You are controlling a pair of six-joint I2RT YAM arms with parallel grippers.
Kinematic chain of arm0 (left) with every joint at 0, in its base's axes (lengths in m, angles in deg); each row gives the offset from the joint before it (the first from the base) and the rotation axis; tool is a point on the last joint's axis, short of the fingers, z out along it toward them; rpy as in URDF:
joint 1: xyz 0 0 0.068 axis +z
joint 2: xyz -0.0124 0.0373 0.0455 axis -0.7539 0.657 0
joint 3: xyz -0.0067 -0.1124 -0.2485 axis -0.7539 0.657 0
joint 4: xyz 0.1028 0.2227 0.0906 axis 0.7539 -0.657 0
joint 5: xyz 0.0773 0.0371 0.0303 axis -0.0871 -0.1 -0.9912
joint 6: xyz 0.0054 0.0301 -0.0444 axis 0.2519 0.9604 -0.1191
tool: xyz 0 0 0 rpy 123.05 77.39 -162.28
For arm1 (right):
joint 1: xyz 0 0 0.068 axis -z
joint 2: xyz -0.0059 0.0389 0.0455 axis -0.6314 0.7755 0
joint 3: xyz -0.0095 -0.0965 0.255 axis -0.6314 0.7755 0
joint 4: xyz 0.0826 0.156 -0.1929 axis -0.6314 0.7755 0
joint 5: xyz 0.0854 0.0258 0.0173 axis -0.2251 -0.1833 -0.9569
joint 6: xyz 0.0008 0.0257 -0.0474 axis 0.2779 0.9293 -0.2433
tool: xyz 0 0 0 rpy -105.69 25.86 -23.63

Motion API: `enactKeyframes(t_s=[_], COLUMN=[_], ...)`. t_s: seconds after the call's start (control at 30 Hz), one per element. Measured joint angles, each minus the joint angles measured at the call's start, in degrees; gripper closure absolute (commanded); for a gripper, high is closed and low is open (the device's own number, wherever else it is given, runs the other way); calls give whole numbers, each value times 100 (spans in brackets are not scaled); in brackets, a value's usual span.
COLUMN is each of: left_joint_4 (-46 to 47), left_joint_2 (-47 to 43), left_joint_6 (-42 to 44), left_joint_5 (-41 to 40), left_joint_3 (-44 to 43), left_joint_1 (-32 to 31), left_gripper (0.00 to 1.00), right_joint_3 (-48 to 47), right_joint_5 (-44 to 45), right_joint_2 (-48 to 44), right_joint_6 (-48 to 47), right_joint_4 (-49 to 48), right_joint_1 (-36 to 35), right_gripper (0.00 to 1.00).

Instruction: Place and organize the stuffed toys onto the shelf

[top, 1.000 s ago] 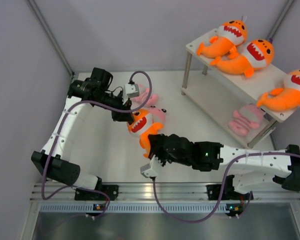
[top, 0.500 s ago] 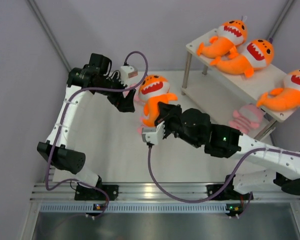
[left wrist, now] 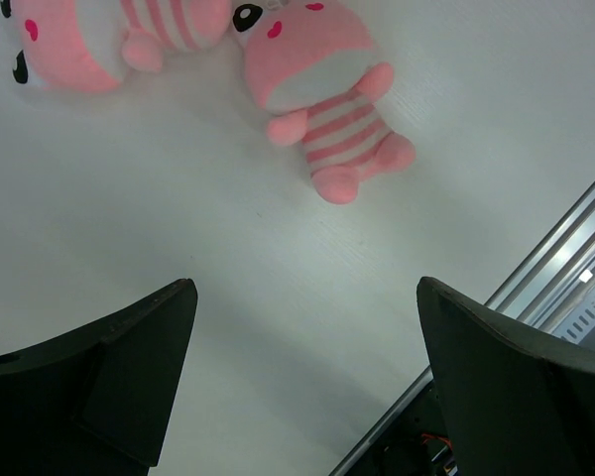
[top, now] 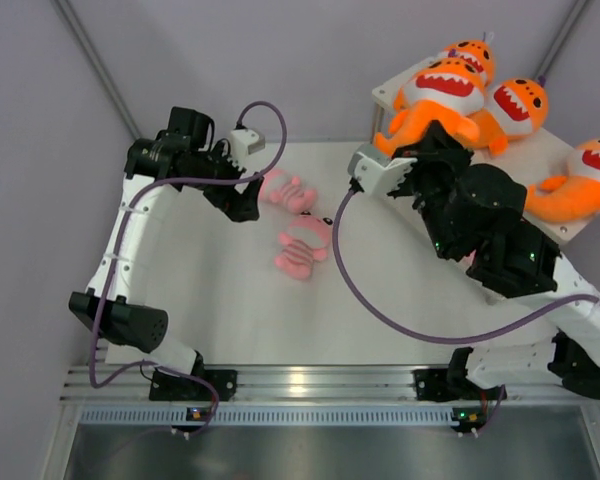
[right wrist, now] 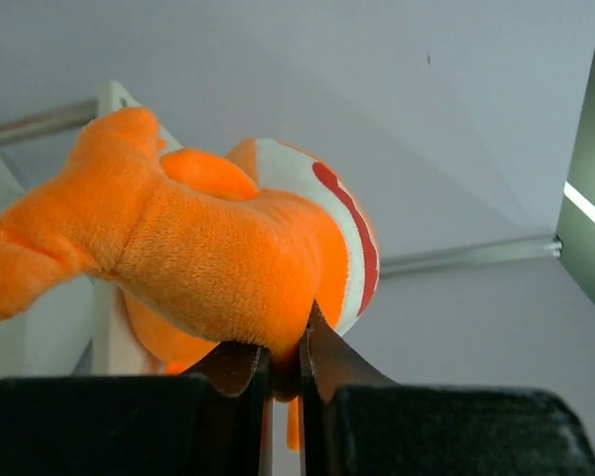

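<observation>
My right gripper [right wrist: 286,347] is shut on the underside of an orange shark toy [right wrist: 208,248]. In the top view that toy [top: 435,92] hangs over the left end of the shelf [top: 552,148], with the right gripper [top: 430,128] plainly visible just below it. Three more orange sharks lie on the top board: one [top: 472,52] behind the held toy, one [top: 515,105] in the middle, one [top: 585,180] at the right end. Two pink striped plush [top: 285,190] [top: 302,245] lie on the table. My left gripper [top: 242,200] stands open just left of them, holding nothing [left wrist: 302,288].
The right arm [top: 490,220] stretches across the front of the shelf and hides its lower board. In the left wrist view both pink plush [left wrist: 322,99] [left wrist: 109,40] lie ahead of the fingers. An aluminium rail [top: 320,380] runs along the table's near edge.
The right arm has carried the orange shark from mid-table up and right to the shelf's left end. The left gripper opened and drew back slightly, uncovering the two pink plush.
</observation>
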Motion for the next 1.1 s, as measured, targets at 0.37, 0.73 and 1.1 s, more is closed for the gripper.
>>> enactKeyframes(t_s=[0.37, 0.73, 1.1], left_joint_4=[17, 26, 26], left_joint_2=[0, -9, -116], left_joint_6=[0, 61, 105], left_joint_5=[168, 271, 304], left_joint_3=[74, 404, 496], left_joint_1=[0, 0, 0], left_gripper=[1, 1, 1], right_joint_3=[-68, 1169, 1759], right_joint_5=[503, -719, -1989], right_joint_2=[-603, -929, -981], right_joint_6=[-551, -339, -286], right_joint_4=[304, 1373, 1475], right_joint_1=[2033, 3576, 4371], right_gripper=[100, 100, 100])
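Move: Ahead and to the right of the right hand, which holds an orange shark toy, is the free spot on the shelf's top board: about 7 cm forward, 20 cm right and 14 cm below. At about that same height, the second shark lies roughly 14 cm ahead and 10 cm right, and the corner shark level with the hand and some 30 cm right. From the left hand the spot is about 62 cm right, 5 cm ahead and 10 cm higher. Swinging the pinched shark some 17 cm to the right over the shelf, the right hand then drops about 13 cm and reaches forward some 5 cm into the gap between the second and the corner shark. Its wrist turns roughly 25 degrees clockwise and tips the fingers down and the left side under; the fingers stay shut. The held shark comes up against the second one. ##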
